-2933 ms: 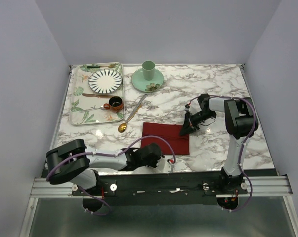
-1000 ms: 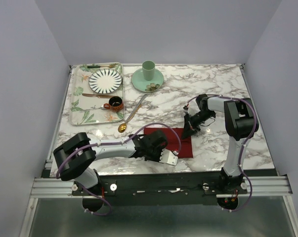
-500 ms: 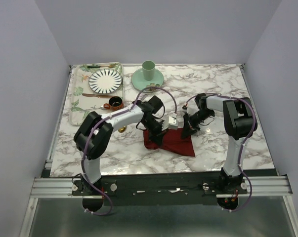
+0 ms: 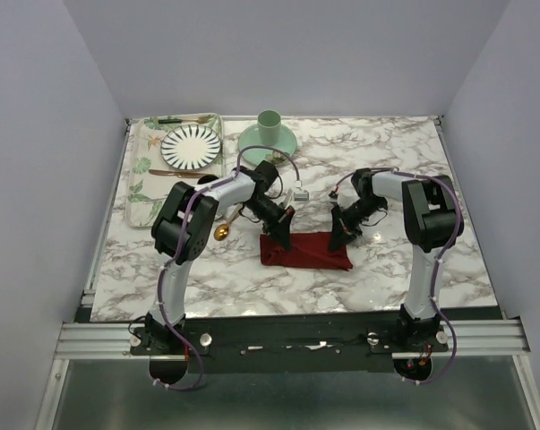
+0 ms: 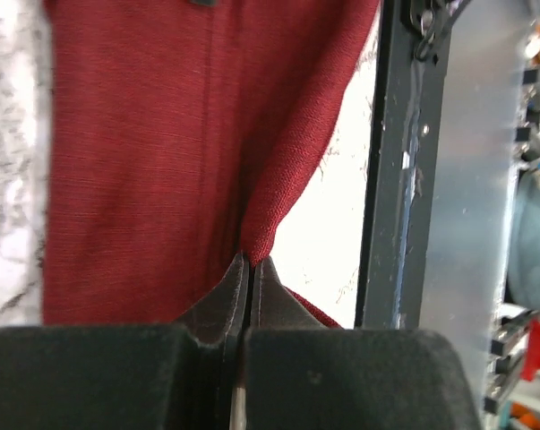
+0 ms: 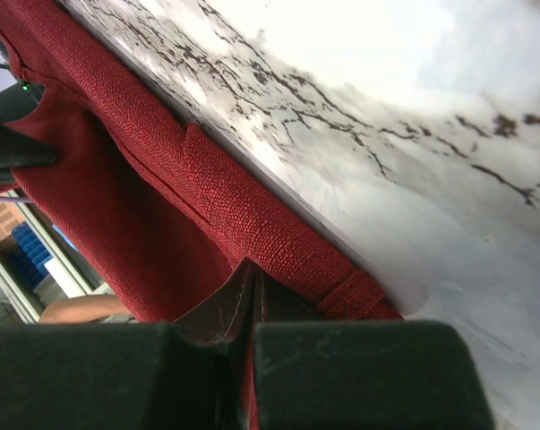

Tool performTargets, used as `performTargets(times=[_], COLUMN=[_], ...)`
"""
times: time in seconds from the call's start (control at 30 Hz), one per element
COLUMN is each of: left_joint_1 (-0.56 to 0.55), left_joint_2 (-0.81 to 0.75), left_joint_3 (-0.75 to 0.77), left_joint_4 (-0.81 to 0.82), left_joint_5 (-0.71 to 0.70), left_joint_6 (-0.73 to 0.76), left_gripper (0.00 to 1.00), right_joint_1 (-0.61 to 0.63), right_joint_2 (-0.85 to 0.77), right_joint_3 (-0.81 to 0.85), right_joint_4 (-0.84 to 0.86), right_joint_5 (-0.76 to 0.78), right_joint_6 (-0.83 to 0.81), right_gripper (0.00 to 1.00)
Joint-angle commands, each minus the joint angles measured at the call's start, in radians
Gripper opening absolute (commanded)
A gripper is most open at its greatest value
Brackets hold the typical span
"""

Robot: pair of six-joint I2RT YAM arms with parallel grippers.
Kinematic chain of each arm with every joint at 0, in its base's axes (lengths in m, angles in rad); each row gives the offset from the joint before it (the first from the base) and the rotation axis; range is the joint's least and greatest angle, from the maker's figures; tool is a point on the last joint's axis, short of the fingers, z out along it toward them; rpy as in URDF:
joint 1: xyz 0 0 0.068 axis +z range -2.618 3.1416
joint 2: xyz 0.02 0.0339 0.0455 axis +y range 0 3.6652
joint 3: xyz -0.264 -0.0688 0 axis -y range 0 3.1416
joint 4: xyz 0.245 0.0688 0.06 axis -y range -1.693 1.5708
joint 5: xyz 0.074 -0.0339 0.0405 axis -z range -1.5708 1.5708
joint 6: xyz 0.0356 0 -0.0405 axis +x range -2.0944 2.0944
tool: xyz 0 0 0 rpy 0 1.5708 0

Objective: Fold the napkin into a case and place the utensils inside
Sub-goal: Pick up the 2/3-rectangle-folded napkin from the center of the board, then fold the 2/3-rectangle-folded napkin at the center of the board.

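Note:
The dark red napkin (image 4: 307,252) lies as a narrow folded band on the marble table, in front of both arms. My left gripper (image 4: 283,229) is shut on a pinch of its cloth partway along the band, left of its middle; the left wrist view shows the napkin (image 5: 144,161) hanging from my closed left gripper (image 5: 250,261). My right gripper (image 4: 342,235) is shut on the far right corner, and in its wrist view the napkin's (image 6: 252,224) hemmed edge runs into the right gripper (image 6: 254,270). The gold spoon (image 4: 221,232) lies left of the napkin. The knife is hidden behind my left arm.
A leaf-patterned tray (image 4: 142,197) at the back left holds a striped plate (image 4: 191,146), a brown cup (image 4: 209,187), a green-handled utensil (image 4: 175,119) and a brown-gold utensil (image 4: 169,174). A green cup (image 4: 269,127) stands on a green saucer (image 4: 268,149) behind the left arm.
My left arm swung from the table's near edge up over the napkin to its far side, carrying the cloth's near edge with it. The napkin went from a wide rectangle to a narrow band. The right gripper stayed put.

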Motion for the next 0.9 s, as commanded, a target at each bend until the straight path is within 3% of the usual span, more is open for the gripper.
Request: performTargets(times=[0.0, 0.3, 0.87], left_joint_1=[0.035, 0.087, 0.143], left_joint_2=[0.059, 0.117, 0.223], left_joint_3=[0.055, 0.093, 0.112], left_joint_4=[-0.009, 0.0, 0.017], left_joint_5=[0.085, 0.112, 0.036], left_joint_6=[-0.067, -0.13, -0.244], left_gripper=[0.0, 0.0, 0.0], right_joint_1=[0.006, 0.008, 0.011], right_joint_2=[0.053, 0.075, 0.09], right_joint_3=[0.028, 0.061, 0.127], right_joint_4=[0.062, 0.039, -0.018], right_joint_5=[0.139, 0.143, 0.153], right_joint_6=[-0.049, -0.055, -0.091], right_gripper=[0.09, 0.09, 0.12])
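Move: The far long edge of the napkin, where the left hand is taking the near layer it already holds, lies about 5 cm ahead of that hand, 2 cm to its left and some 5 cm below. The napkin's middle is roughly 4 cm to the hand's right, 1 cm ahead. The gold spoon's middle is about 12 cm left and 10 cm ahead. From the right hand, that far-edge spot lies some 13 cm left, 1 cm ahead, about level in height. Still pinching the napkin's near layer, the left hand carries it forward about 5 cm and slightly left towards the far long edge, sinking some 3 cm, mostly near the end. Its wrist turns around 20 degrees, rolling forward and swinging counter-clockwise. The right hand keeps its grip on the napkin's right end and all but stays put. ##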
